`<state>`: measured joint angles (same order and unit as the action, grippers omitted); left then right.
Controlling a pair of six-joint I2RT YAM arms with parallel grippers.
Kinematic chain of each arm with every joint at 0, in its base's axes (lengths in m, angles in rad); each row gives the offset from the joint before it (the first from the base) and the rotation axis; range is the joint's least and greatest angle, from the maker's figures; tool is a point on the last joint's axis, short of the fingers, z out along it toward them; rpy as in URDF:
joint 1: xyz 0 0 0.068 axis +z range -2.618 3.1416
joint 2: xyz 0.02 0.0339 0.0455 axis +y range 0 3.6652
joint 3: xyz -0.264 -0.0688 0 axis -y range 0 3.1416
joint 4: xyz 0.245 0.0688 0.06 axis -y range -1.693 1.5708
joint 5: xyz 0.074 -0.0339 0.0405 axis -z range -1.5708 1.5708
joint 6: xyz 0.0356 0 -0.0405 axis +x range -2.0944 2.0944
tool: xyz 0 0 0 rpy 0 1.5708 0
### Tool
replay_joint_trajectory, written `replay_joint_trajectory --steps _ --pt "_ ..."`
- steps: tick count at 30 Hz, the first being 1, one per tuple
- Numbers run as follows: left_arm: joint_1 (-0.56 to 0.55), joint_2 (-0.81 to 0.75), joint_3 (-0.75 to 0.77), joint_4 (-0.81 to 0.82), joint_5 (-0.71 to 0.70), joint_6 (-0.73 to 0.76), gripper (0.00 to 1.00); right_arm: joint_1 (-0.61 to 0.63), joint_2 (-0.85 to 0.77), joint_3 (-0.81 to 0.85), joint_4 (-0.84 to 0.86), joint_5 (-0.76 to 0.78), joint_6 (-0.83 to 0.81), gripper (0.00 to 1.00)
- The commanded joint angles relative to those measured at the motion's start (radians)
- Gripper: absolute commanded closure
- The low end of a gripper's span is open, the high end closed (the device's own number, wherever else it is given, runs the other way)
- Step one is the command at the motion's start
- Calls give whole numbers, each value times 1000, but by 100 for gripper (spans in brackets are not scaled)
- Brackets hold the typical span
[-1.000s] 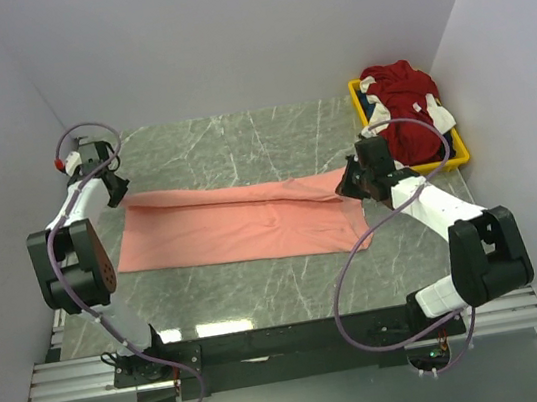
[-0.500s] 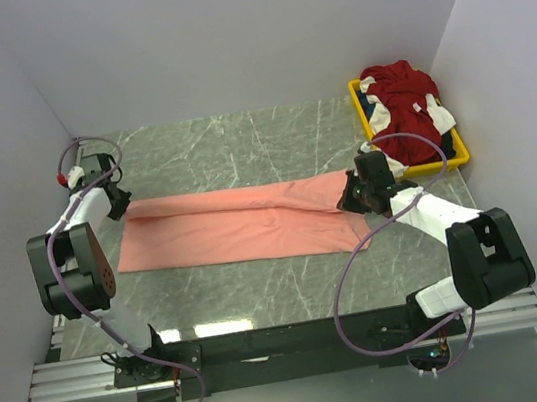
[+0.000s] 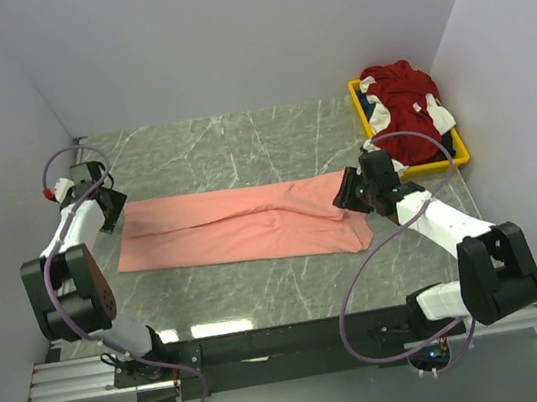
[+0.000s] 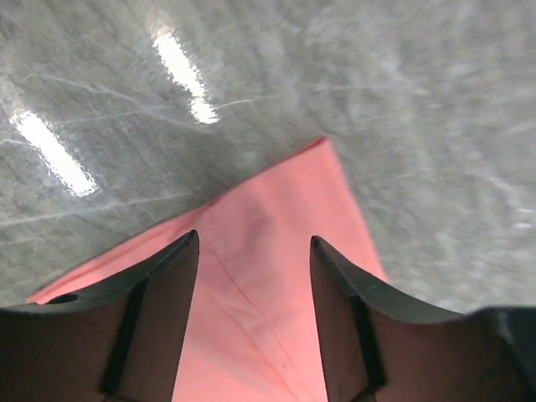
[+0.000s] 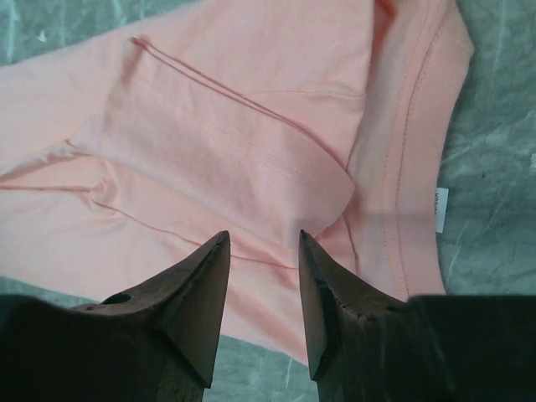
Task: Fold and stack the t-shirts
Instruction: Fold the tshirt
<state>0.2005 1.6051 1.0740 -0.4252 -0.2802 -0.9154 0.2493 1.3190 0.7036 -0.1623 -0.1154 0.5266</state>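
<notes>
A salmon-pink t-shirt (image 3: 237, 226) lies flat on the table as a long folded band, left to right. My left gripper (image 3: 108, 210) hovers over the band's far left corner (image 4: 301, 201), open, with nothing between its fingers. At the band's right end my right gripper (image 3: 348, 192) is open above the folded cloth (image 5: 251, 151), also holding nothing. A dark red t-shirt with white parts (image 3: 405, 110) is heaped in the yellow tray (image 3: 445, 163), with a bit of dark blue-black cloth (image 3: 365, 104) under it.
The yellow tray stands at the back right corner of the grey marble table (image 3: 240, 145). White walls close in the left, back and right sides. A black rail (image 3: 289, 339) with both arm bases runs along the near edge.
Both grippers have opened and let go of the pink t-shirt's far edge. The fold now lies flat. The left arm drew slightly toward the near edge, the right slightly lower.
</notes>
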Motion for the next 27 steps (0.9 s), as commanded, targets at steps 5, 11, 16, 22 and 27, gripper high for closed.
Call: replay_joint_trajectory --steps 5,11,16,22,27 --pt "-24 -128 -6 6 70 -19 38 53 100 207 -55 71 -33 53" --pt "-151 -197 -37 8 81 6 38 117 380 470 -112 111 -51 54" --pt "-233 -264 -81 19 118 41 39 176 552 634 -164 180 -50 54" --pt "-289 -315 -111 23 147 76 40 220 641 703 -184 221 -34 54" --pt "-319 -356 -132 28 159 87 41 255 671 737 -200 284 -11 54"
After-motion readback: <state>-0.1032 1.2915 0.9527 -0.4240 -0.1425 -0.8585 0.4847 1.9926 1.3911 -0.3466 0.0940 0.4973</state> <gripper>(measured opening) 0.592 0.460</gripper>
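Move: The right hand goes for the pink t-shirt's far edge, about 11 cm ahead and 11 cm to its left, some 4 cm lower. The folded-in sleeve is just under it, 2 cm back and 2 cm to the left; the yellow basket stands about 16 cm ahead and 19 cm to the right. From the left hand, the t-shirt's middle is about 31 cm right and 6 cm back, its far left corner 2 cm right and 3 cm ahead, both about 4 cm lower. Fingers still parted, the right hand comes down close to the cloth by the t-shirt's far edge, touch not visible: it lifts slightly, swings forward and left about 10 cm each way, then sinks, its left side dipping some 15 degrees. The empty left hand rises about 4 cm off the left end, then travels some 14 cm right over the t-shirt, still climbing, and turns about 25 degrees clockwise, fingers open. ##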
